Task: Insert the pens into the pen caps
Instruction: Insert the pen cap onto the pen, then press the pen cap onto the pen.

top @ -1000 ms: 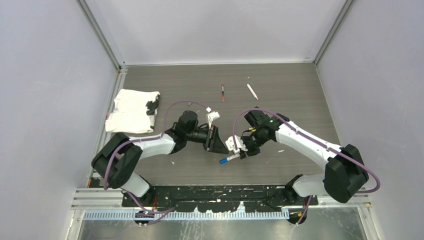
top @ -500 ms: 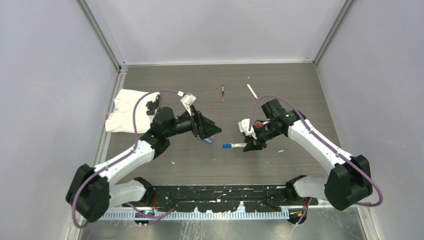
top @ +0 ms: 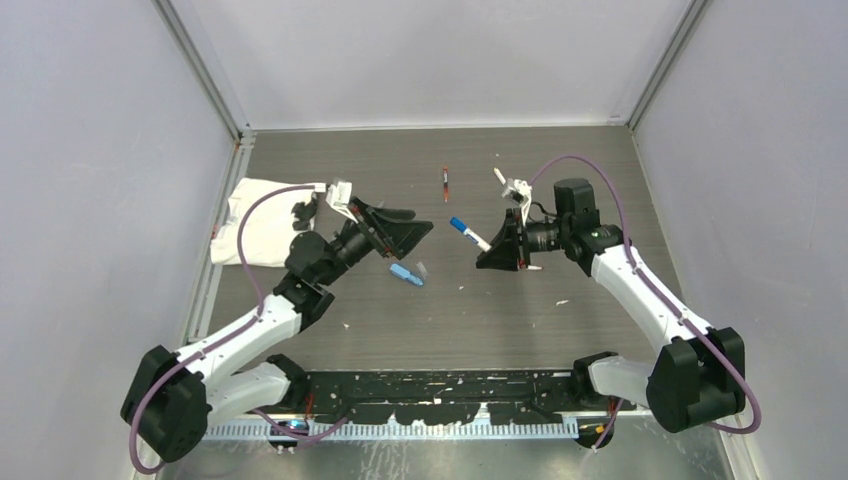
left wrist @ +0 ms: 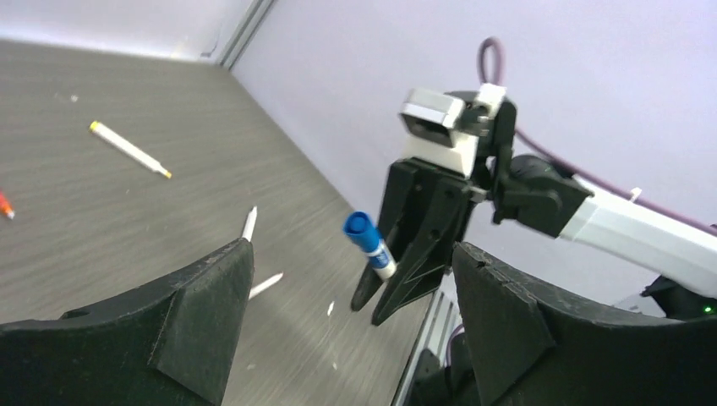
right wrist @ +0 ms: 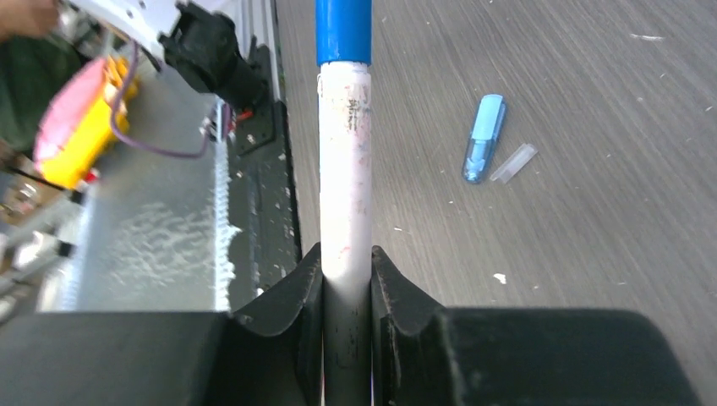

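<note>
My right gripper is shut on the white barrel of a pen. The pen is held off the table with its blue end pointing at the left gripper. I cannot tell whether that blue end is a cap. My left gripper hangs open and empty, facing the pen from a short distance. A red-ended pen and a yellow-tipped pen lie at the back of the table. Loose pen caps are out of view.
A light-blue oblong piece and a small clear piece lie on the table below the left gripper. A white cloth with a dark item on it lies at the left edge. White scraps dot the table.
The left gripper has opened wide, lifted and moved towards the back, and the light-blue piece now shows on the table. The right arm swung the pen up and towards the back.
</note>
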Robot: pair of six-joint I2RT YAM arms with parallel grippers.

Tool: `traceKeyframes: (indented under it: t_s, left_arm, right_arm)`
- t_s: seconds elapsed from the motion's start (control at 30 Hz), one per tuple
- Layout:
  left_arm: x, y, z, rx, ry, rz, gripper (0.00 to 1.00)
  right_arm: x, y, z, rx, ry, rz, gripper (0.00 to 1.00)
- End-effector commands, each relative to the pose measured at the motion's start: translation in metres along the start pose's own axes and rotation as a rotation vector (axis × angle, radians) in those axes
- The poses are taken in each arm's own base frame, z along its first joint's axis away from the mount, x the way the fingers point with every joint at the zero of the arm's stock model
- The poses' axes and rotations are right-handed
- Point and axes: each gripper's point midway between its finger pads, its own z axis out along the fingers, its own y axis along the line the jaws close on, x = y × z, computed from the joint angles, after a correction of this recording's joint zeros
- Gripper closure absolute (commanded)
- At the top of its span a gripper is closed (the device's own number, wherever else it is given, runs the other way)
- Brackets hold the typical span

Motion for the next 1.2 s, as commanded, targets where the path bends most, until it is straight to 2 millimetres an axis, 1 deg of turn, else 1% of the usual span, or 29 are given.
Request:
traceKeyframes:
  t_s: [0.0,0.07,0.13,0.17,0.2,0.33,0.53,0.83,1.0,1.17]
  left_arm:
    - [-0.039,-0.029,0.009,0.052,-0.206,0.043,0.13]
    - [-0.037,-0.028,0.014,0.028,-0.227,0.069,0.12]
    - [-0.04,-0.027,0.019,0.011,-0.267,0.068,0.12]
    - [-0.036,-0.026,0.022,0.011,-0.264,0.059,0.12]
    - [-0.04,-0.023,0.024,-0.005,-0.293,0.045,0.13]
    - [-0.033,-0.016,0.041,-0.023,-0.29,0.001,0.14]
    - [-0.032,-0.025,0.06,0.019,-0.296,-0.036,0.18]
    - [-0.03,-0.02,0.078,0.007,-0.299,-0.111,0.31]
    - [-0.028,-0.018,0.083,0.003,-0.294,-0.129,0.36]
    - [-0.025,-0.016,0.087,-0.001,-0.28,-0.146,0.44]
  right_arm:
    - [-0.044,0.003,0.002,-0.007,-0.148,0.199,0.99]
    - [-0.048,0.002,0.003,-0.011,-0.165,0.22,0.99]
    - [-0.052,0.002,0.003,-0.013,-0.178,0.245,0.99]
    - [-0.054,0.003,0.003,-0.014,-0.183,0.249,0.99]
    - [-0.054,0.003,0.003,-0.012,-0.185,0.254,0.99]
    - [-0.056,0.004,0.002,-0.016,-0.192,0.254,0.99]
    - [-0.054,0.003,0.003,-0.019,-0.191,0.257,0.99]
    - [-0.052,0.003,0.004,-0.025,-0.188,0.254,0.99]
    - [-0.052,0.003,0.004,-0.027,-0.187,0.25,0.99]
    - [-0.051,0.002,0.004,-0.026,-0.185,0.254,0.99]
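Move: The blue cap, on the pen my right hand grips, is about 9 cm to the right of my open left hand, level with it fore and aft and some 3 cm lower. Nearly under my left hand, 28 cm down, is a light-blue marker, 3 cm left and 1 cm ahead; a red pen lies 22 cm ahead and 6 cm right. From my right hand the blue cap is 6 cm left, 4 cm ahead and 4 cm up. I take my left hand some 6 cm right and 5 cm forward towards the blue cap, lifting first, dipping, then rising slightly, while its wrist turns a little and its wide-open fingers close partway. My right hand keeps its grip on the pen, raises it about 4 cm with a small forward and leftward shift, rolls roughly 20 degrees with its fingertips coming up, then holds still. ##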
